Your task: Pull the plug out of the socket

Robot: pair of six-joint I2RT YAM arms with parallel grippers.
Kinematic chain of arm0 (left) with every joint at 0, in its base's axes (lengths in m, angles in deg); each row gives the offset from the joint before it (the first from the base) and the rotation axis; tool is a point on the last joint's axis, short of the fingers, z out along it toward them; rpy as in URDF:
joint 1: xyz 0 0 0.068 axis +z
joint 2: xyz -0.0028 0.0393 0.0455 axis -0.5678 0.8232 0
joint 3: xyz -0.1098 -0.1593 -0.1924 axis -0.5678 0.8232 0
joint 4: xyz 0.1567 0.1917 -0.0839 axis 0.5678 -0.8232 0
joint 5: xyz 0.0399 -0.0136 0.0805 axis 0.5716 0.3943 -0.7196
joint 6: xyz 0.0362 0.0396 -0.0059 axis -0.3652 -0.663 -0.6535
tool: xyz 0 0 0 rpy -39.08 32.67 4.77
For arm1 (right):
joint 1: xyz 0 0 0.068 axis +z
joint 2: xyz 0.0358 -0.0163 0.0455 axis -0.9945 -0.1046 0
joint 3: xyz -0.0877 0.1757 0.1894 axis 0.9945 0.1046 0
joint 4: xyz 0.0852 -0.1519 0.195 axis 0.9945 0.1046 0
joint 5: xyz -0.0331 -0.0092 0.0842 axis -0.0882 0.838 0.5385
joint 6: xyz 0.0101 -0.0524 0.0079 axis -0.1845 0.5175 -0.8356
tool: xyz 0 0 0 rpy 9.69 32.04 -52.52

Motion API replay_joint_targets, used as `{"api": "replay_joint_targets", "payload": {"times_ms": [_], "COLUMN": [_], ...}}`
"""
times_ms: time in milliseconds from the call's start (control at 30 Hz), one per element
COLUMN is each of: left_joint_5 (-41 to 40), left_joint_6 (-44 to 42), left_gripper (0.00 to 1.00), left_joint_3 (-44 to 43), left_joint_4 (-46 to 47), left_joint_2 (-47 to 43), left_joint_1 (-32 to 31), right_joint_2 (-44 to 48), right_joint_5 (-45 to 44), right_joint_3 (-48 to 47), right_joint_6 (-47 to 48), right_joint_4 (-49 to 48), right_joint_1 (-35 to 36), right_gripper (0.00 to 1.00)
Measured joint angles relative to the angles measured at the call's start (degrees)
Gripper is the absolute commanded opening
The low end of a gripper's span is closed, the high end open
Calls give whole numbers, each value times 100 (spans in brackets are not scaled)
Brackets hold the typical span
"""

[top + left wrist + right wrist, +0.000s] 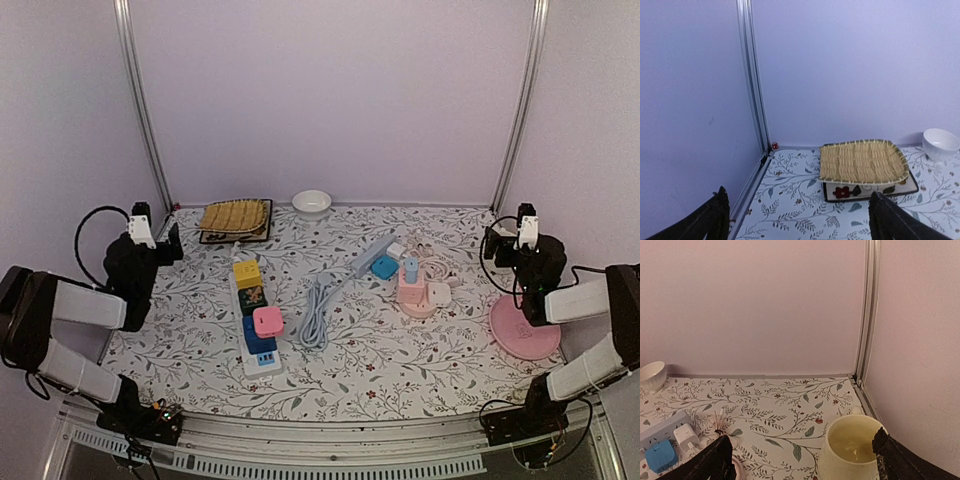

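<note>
A white power strip [256, 352] lies left of centre with a yellow plug [247, 272], a dark patterned plug [252, 297], a pink plug [268, 321] and a blue plug [258, 340] seated in it. A grey strip [370, 256] [662, 426] farther right carries a blue plug [384, 266] [660, 456] and a white plug [396, 250] [686, 436]. My left gripper [165, 238] [797, 222] stands open at the far left, facing the back corner. At the far right my right gripper [505, 240] [802, 462] is open too. Neither touches a plug.
A woven tray [236, 218] [862, 162] and a white bowl [311, 203] [940, 144] [651, 375] sit by the back wall. A pink round socket block [413, 297] and a coiled grey cable [316, 315] lie centre-right, and a pink plate [525, 330] lies at the far right. A cream mug [850, 450] stands just before the right fingers.
</note>
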State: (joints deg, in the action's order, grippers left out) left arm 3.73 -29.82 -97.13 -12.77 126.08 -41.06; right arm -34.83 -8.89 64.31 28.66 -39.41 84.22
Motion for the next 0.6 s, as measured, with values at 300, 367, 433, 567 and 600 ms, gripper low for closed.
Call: {"api": "replay_joint_targets", "payload": {"times_ms": [300,367,433,567,600], "left_joint_5": [236,256,275,509,518], "left_joint_6": [837,1137,1449,1853,1926], "left_gripper": [97,97,97,97,97], "left_joint_3": [-2782,-3228,-3545,-4046,-4127], "left_joint_4": [-3764,-4527,-5178,-6186,-6343], "left_joint_2": [-776,-761,-739,-671,-662], "left_joint_1": [-44,-22,42,282,310], "right_joint_2": [1152,1185,1196,1327,1388], "right_joint_5": [-691,-1032,-1246,-1427,-1475], "right_joint_3": [-2164,-2743,-3152,-3491,-3486], "right_joint_6": [-1034,-1327,-1506,-1661,-1711], "right_joint_4": [2988,3775,4374,5195,5357], "right_joint_1": [0,0,0,-4,-2], "right_gripper": [99,99,99,99,99]}}
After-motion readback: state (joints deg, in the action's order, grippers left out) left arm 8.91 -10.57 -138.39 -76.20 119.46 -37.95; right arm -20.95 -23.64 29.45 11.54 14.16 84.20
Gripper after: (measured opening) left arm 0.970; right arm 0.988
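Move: The target plug isn't certain. The pink plug on the left-hand strip lies about 26 cm right of the left hand, 10 back and 17 below; the green block is roughly 8 cm beyond it and 6 to its left, the cable coil 3 beyond and 11 to its right. From the right hand it is some 61 cm left and 11 back, 16 below; the mug sits 16 ahead, 10 right, and the pink stand 20 left, level. Both empty, wide-open grippers head up into free air, away from the plugs and table. The left rises quickly by roughly 12 cm while reaching 5 forward, then slows nearly to a stop, left side rolling down and fingertips dipping. The right climbs about 15 cm, drifting right, its left side rolling up as it swings some 15 degrees clockwise. ##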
